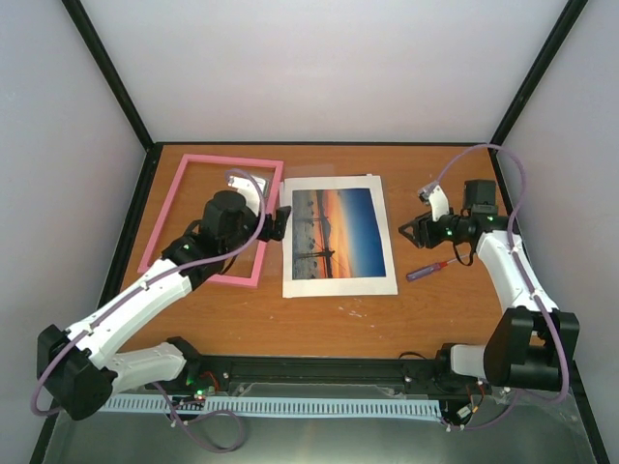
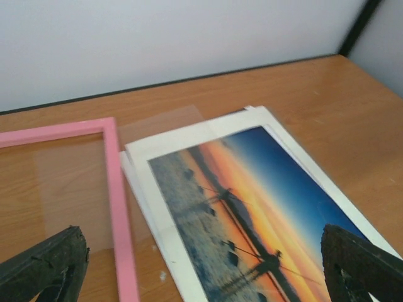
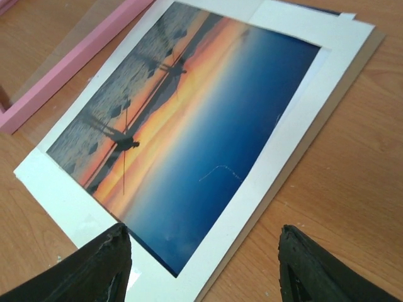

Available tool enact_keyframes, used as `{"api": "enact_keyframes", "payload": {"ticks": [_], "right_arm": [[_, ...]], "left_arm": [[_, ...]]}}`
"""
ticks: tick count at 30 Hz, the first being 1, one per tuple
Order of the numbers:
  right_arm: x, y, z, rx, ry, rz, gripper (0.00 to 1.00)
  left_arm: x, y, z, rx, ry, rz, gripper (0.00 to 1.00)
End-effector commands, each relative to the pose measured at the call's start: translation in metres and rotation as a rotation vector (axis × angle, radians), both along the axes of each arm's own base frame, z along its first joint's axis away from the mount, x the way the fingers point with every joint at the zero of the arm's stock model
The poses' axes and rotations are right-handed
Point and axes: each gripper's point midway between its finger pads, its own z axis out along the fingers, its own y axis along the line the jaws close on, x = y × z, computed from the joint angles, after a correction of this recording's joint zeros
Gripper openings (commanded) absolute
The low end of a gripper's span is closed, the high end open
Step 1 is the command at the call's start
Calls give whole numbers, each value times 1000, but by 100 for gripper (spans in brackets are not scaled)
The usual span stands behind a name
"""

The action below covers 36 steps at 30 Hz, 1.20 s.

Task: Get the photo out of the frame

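The photo (image 1: 338,230), an orange-and-blue sunset print, lies flat on a white sheet (image 1: 338,284) in the middle of the table, outside the frame. The pink frame (image 1: 232,159) lies empty to its left, with the wood showing through it. My left gripper (image 1: 280,224) hovers over the frame's right side at the photo's left edge. Its fingers (image 2: 44,267) are wide open above the photo (image 2: 252,201) and the frame (image 2: 119,207). My right gripper (image 1: 409,232) is open just right of the sheet, above the bare table, holding nothing.
A purple-handled screwdriver (image 1: 428,271) lies right of the sheet, near the right arm. A clear pane (image 2: 164,123) overlaps the frame's right bar and the sheet's corner. A brown board edge (image 3: 334,95) shows under the white sheet. Walls close the table on three sides.
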Motion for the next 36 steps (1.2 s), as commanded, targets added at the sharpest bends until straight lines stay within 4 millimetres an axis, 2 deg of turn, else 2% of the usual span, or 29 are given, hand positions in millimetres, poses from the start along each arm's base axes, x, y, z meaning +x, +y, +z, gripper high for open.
{"api": "enact_keyframes", "payload": {"ticks": [1,4,7,9,11,15,18,22,23,26,31,36], "right_arm": [[-9,11,-24,-37,41,68,63],[-14,18,-42,-59,76,103,63],[-14,21,-54,-56,121,108,64],[-16,24,-60,-35,147,112,64],[-21,26,-67,-23,168,116,64],[-27,27,-75,-28,202,125,64],[-25,24,-80,-35,225,102,64],[-22,22,-82,-38,238,79,64],[-22,20,-87,-53,241,66,64],[-12,5,-103,-127,271,-1,64],[9,-4,-112,-161,302,-85,63],[28,0,-116,-254,334,-108,65]], "left_arm": [[31,35,10,-16,-52,293,100],[35,8,5,7,-20,151,100],[38,3,7,-44,-52,145,100],[35,-3,7,-17,-124,78,99],[32,-13,-4,22,-137,-1,93],[20,-46,-43,46,8,-181,74],[-4,-69,-63,14,86,-333,70],[-29,-74,-99,77,128,-371,70],[-34,-73,-110,87,139,-360,70],[-41,-82,-125,115,164,-350,70],[-39,-97,-135,67,238,-311,71],[-43,-101,-141,42,284,-319,76]]}}
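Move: The photo lies flat in its white mat, its middle about 10 cm ahead of my left hand, 13 cm to its right and 26 cm below. The empty pink frame's middle is some 18 cm left and 14 cm ahead of that hand. From my right hand, the photo's middle is about 9 cm ahead, 15 cm left and 17 cm down, and the screwdriver lies roughly 8 cm to the right, level with the hand. I reach my left hand slightly forward, then swing it down about 16 cm, rightward and back over the photo's near-left part, turning it clockwise, tipping the fingers down and narrowing them partway. Meanwhile my right hand sinks some 12 cm beside the photo's right edge, drifting back and left before returning, its fingers tipping down and staying part-open. ##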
